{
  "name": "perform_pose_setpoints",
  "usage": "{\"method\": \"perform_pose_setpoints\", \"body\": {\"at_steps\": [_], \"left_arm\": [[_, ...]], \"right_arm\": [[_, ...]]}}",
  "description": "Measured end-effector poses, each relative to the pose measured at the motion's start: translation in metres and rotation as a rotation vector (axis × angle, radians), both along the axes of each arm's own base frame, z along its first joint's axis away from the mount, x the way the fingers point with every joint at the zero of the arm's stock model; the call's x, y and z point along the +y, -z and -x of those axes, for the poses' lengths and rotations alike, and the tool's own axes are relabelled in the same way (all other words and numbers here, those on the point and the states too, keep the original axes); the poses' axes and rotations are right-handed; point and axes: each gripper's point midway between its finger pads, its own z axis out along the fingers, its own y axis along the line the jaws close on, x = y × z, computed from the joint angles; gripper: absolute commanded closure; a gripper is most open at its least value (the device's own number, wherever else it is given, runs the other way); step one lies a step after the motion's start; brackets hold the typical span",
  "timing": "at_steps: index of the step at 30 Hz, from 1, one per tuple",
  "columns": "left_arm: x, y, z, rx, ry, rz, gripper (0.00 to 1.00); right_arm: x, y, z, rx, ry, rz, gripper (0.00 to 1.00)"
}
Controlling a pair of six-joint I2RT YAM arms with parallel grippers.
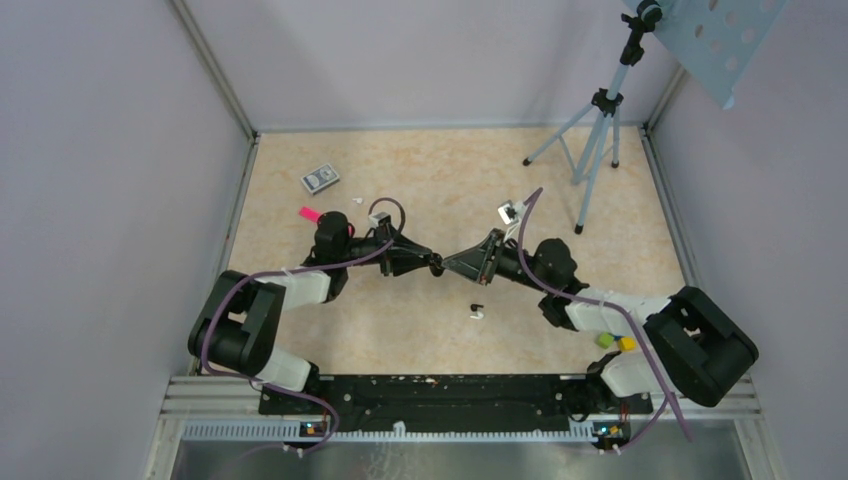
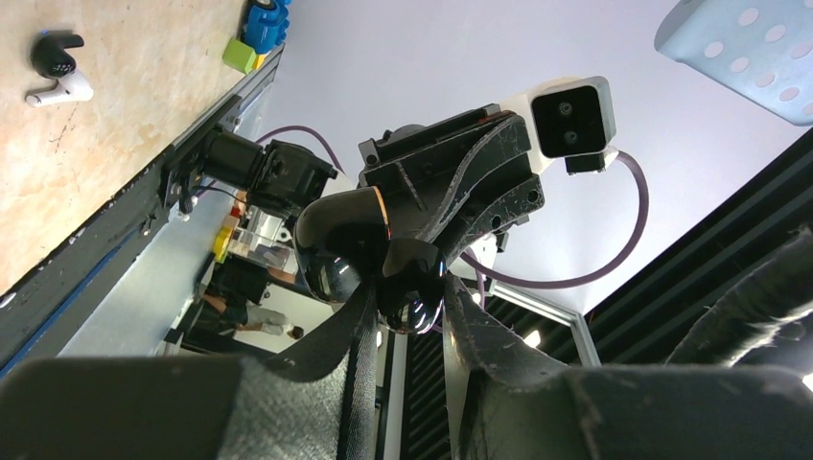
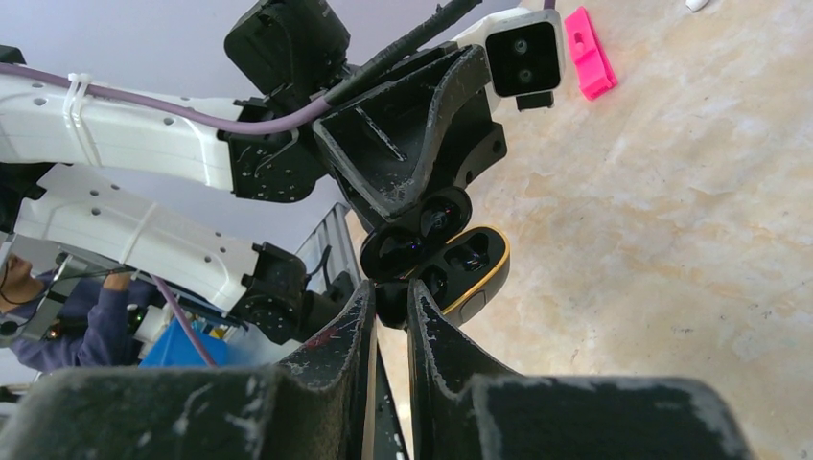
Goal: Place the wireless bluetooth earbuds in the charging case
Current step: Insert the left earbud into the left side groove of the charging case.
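Both grippers meet above the middle of the table. My left gripper (image 1: 430,264) (image 2: 407,287) is shut on the glossy black charging case (image 2: 419,292), which shows in the right wrist view as an open case (image 3: 475,273) with a gold rim and dark wells. My right gripper (image 1: 449,265) (image 3: 391,292) is shut on a small black earbud (image 3: 391,305), held against the near edge of the case. A second black earbud (image 1: 476,306) (image 2: 56,53) and a white earbud (image 1: 479,314) (image 2: 65,91) lie side by side on the table near the right arm.
A pink block (image 1: 309,214) (image 3: 587,53) and a small grey box (image 1: 320,178) lie at the back left. A tripod (image 1: 592,150) stands at the back right. Green and yellow blocks (image 1: 615,342) sit by the right arm's base. Walls close in the table.
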Motion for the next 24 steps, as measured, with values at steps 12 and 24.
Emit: {"method": "perform_pose_setpoints", "body": {"at_steps": [12, 24], "left_arm": [[0.000, 0.001, 0.001, -0.012, 0.008, 0.000, 1.00], [-0.002, -0.007, -0.003, -0.068, 0.015, 0.005, 1.00]], "right_arm": [[0.001, 0.010, -0.003, 0.040, 0.013, 0.043, 0.52], [-0.012, 0.012, 0.006, 0.083, 0.044, 0.140, 0.42]]}}
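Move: The charging case, lid open in the left gripper, has its middle about 3 cm to the left of the right hand, 1 cm ahead and 1 cm lower; the right fingertips still pinch the dark earbud at the near-side groove. From the left hand, that case lies right at the pads, some 1 cm to the right. On the table, the black spare earbud is roughly 8 cm back, 7 cm right and 19 cm below the right hand, with the white earbud 2 cm nearer the base. Open the right fingers to a bit over half and let go of the earbud at the charging case. Dip the opened gripper about 3 cm below its start, tipping some 10 degrees, then bring it up nearly 2 cm while backing off about 1 cm to the right, clear of the case. Keep the left gripper shut on the case, nearly still. ##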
